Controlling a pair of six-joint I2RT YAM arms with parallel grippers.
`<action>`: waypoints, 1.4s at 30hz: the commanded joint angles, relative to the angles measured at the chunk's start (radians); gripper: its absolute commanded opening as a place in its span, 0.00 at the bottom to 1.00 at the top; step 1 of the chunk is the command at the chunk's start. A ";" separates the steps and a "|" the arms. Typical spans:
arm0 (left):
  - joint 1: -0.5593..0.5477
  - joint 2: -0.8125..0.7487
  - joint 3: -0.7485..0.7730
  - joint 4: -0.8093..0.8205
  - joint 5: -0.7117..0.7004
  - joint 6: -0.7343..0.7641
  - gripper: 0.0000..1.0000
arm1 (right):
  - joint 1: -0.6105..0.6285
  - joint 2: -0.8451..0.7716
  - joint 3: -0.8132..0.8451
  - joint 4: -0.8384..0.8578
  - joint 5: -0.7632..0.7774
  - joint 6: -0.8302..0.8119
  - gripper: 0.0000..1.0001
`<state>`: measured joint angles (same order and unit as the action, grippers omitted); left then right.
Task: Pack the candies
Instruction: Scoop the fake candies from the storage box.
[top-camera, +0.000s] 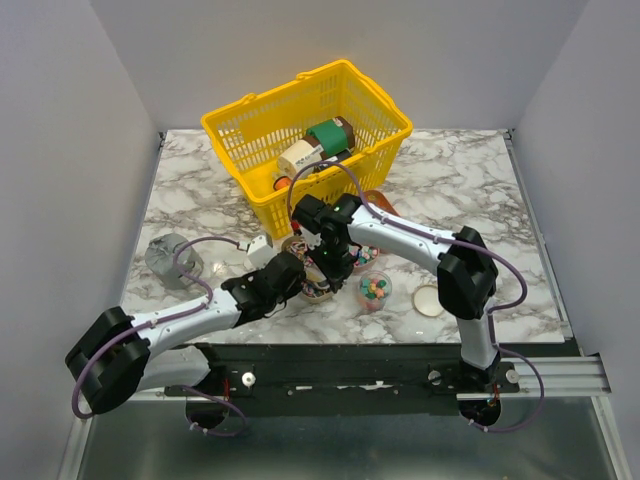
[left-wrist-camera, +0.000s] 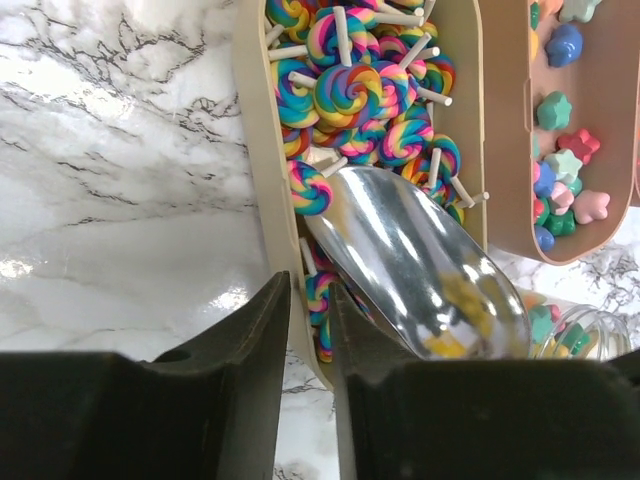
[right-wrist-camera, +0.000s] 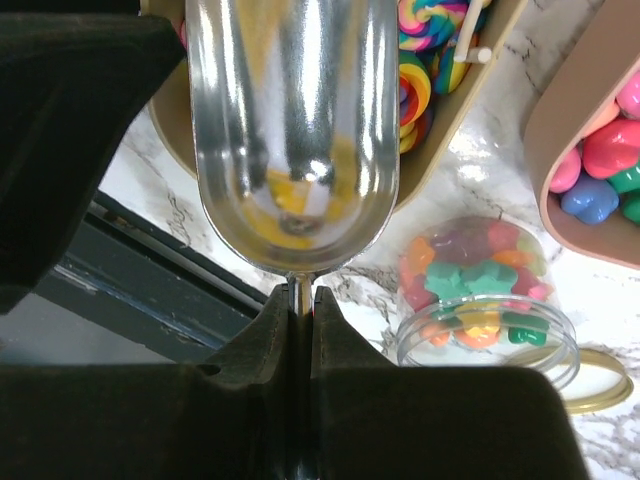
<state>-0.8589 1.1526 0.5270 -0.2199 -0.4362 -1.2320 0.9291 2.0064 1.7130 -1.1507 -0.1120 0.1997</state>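
The candies lie in two beige trays: swirl lollipops (left-wrist-camera: 350, 90) in the left tray (left-wrist-camera: 258, 150) and star-shaped sweets (left-wrist-camera: 565, 170) in the right tray (left-wrist-camera: 505, 150). My left gripper (left-wrist-camera: 310, 300) straddles the lollipop tray's near wall, one finger outside and one inside, jaws slightly apart and open. My right gripper (right-wrist-camera: 301, 300) is shut on the thin handle of a metal scoop (right-wrist-camera: 290, 130), whose bowl rests over the lollipops (right-wrist-camera: 430, 60). A small clear jar (right-wrist-camera: 480, 290) of star sweets stands beside that tray. In the top view both grippers, left (top-camera: 305, 285) and right (top-camera: 330, 262), meet over the trays.
The yellow basket (top-camera: 305, 140) with bottles and cans stands just behind the trays. The jar's lid (top-camera: 431, 300) lies on the marble to the right of the jar (top-camera: 374, 290). A grey roll (top-camera: 170, 260) sits at the left. The table's front rail runs close below the trays.
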 joint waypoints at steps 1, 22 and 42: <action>-0.005 0.007 -0.028 0.020 -0.042 -0.008 0.26 | -0.006 0.012 0.057 -0.127 0.005 -0.034 0.01; -0.006 0.050 -0.099 0.171 0.077 0.002 0.00 | -0.006 0.155 0.082 0.028 0.106 0.116 0.01; -0.005 0.022 -0.096 0.154 0.067 0.016 0.00 | -0.006 0.144 -0.102 0.308 0.282 0.279 0.01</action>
<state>-0.8528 1.1889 0.4503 -0.0540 -0.4156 -1.2198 0.9546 2.0838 1.7351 -1.0050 -0.0120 0.3943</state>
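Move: The box of lollipops has its left rim just between the left hand's open fingers, about 2 cm below. The lollipop pile lies some 7 cm ahead of that hand, 2 cm right and 3 cm lower. From the right hand, which holds the scoop, the pile is about 7 cm ahead, 6 cm left and 6 cm down. The box of star candies is 9 cm ahead and 2 cm right of it, the round clear storage box 8 cm right and 1 cm back, both about 5 cm lower. The lollipop box gets its left rim pinched: the left hand sinks about 1.5 cm over it, shuts its fingers and keeps hold. The right hand, still gripping the scoop, lifts about 1 cm, then drives the bowl forward-left and down into the pile, ending some 4 cm farther forward-left and turned about 10 degrees clockwise. ##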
